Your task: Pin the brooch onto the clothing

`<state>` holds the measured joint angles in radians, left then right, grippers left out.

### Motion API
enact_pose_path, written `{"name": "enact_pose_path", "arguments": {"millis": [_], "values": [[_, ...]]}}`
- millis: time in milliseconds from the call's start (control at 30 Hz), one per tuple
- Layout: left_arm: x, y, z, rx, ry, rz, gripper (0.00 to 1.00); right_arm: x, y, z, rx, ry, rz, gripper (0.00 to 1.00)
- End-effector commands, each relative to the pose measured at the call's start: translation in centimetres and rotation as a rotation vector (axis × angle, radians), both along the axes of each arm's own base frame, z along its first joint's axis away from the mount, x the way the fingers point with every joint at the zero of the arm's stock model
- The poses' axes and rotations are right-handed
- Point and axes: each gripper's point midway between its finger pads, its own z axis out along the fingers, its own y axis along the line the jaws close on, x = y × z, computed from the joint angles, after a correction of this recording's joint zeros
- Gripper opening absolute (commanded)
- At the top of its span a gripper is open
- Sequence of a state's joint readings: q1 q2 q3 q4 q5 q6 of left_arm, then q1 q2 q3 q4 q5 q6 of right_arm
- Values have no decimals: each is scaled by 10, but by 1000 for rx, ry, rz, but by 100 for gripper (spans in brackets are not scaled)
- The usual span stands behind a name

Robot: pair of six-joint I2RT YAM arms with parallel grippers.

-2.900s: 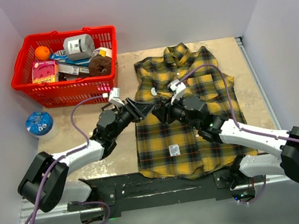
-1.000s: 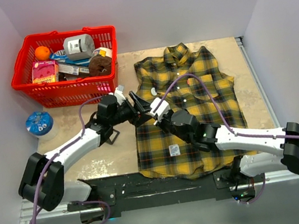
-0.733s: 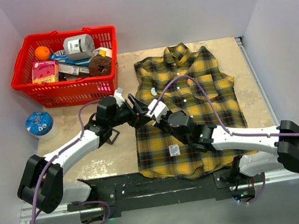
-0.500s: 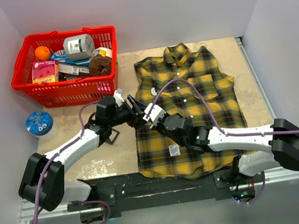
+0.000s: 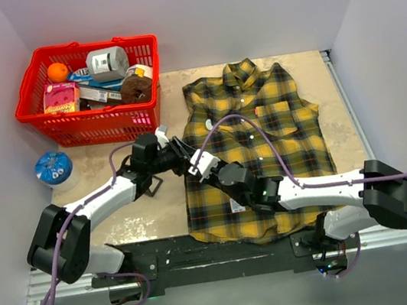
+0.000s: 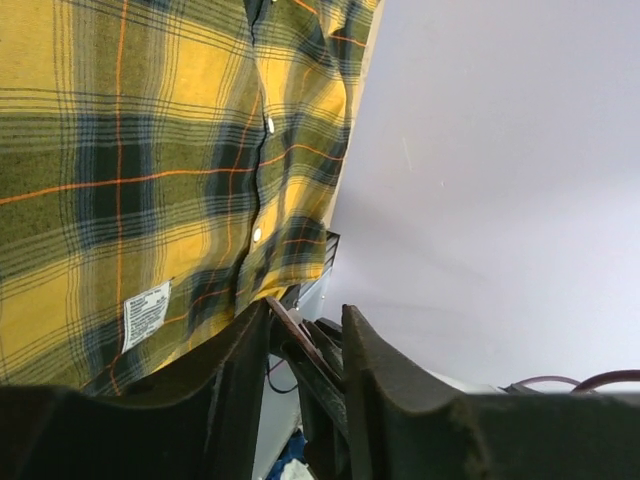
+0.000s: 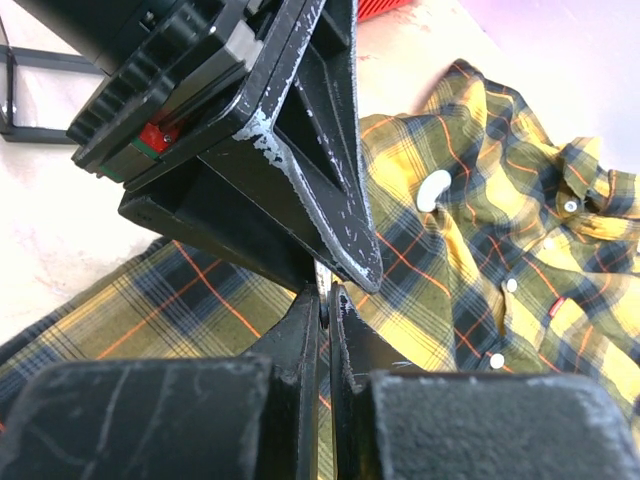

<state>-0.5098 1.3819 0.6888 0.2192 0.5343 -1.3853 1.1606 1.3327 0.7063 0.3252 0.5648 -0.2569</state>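
Note:
The yellow-and-dark plaid shirt [image 5: 263, 135] lies flat on the table, collar at the far side, white label [image 5: 236, 204] near the hem. My two grippers meet tip to tip above the shirt's left edge. The left gripper [image 5: 181, 158] has its jaws narrowly apart on a thin brownish piece, the brooch [image 6: 300, 340]. The right gripper [image 5: 193, 163] reaches in between them. In the right wrist view its jaws [image 7: 324, 290] are pinched on a thin silvery part of the brooch [image 7: 321, 275]. The shirt also shows in both wrist views [image 6: 150, 150] [image 7: 480, 250].
A red basket [image 5: 91, 125] full of groceries stands at the far left. A round blue-and-white object [image 5: 53, 168] lies on the table's left edge. A small white oval [image 7: 435, 190] rests on the shirt's left chest. White walls close in on three sides.
The right gripper has barely moved and is still at the shirt's left edge by the left gripper's jaws. The left gripper pulled back a little.

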Motion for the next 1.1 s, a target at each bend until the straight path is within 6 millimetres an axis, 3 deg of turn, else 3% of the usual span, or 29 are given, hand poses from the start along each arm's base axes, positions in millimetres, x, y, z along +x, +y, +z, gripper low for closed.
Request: {"name": "enact_pose_path", "arguments": {"millis": [0,233,467,500,600,867,1000,1067], "values": [[0,-2,7,-42,-1,-8,33,5,2,19,45,-56,-30,0],[-2,0,4,-51,11,-5,17,7,0,14,18,-61,-55,0],[0,3,-1,-65,22,-9,4,8,-5,16,7,-80,-83,12],[1,2,-3,-66,23,-13,2,8,-5,16,1,-80,-85,19],[2,1,-7,-68,31,-26,0,7,-3,10,-29,-76,-81,37],[11,-1,-10,-61,-9,-45,0,7,1,0,-66,-80,-101,49],[27,7,-15,24,-128,-70,0,3,-2,10,4,-76,-93,56],[36,14,-11,54,-189,-76,0,-1,-7,25,81,-77,-87,63]]}}
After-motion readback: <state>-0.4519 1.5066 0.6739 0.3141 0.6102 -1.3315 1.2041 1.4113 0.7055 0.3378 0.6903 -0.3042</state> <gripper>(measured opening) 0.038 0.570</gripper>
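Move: The brooch stands edge-on in the right hand's shut fingertips, about 1 cm ahead and 1 cm left of that hand's point, and already reaches between the left hand's half-open fingers, about 1 cm to the left hand's right. From the left hand, the white oval on the shirt lies some 12 cm ahead, 7 cm right and 14 cm lower, and the black frame 13 cm left and 3 cm back, 15 cm down. Left fingers close on the brooch, right fingers open and let go, and both hands sink some 2–3 cm. ##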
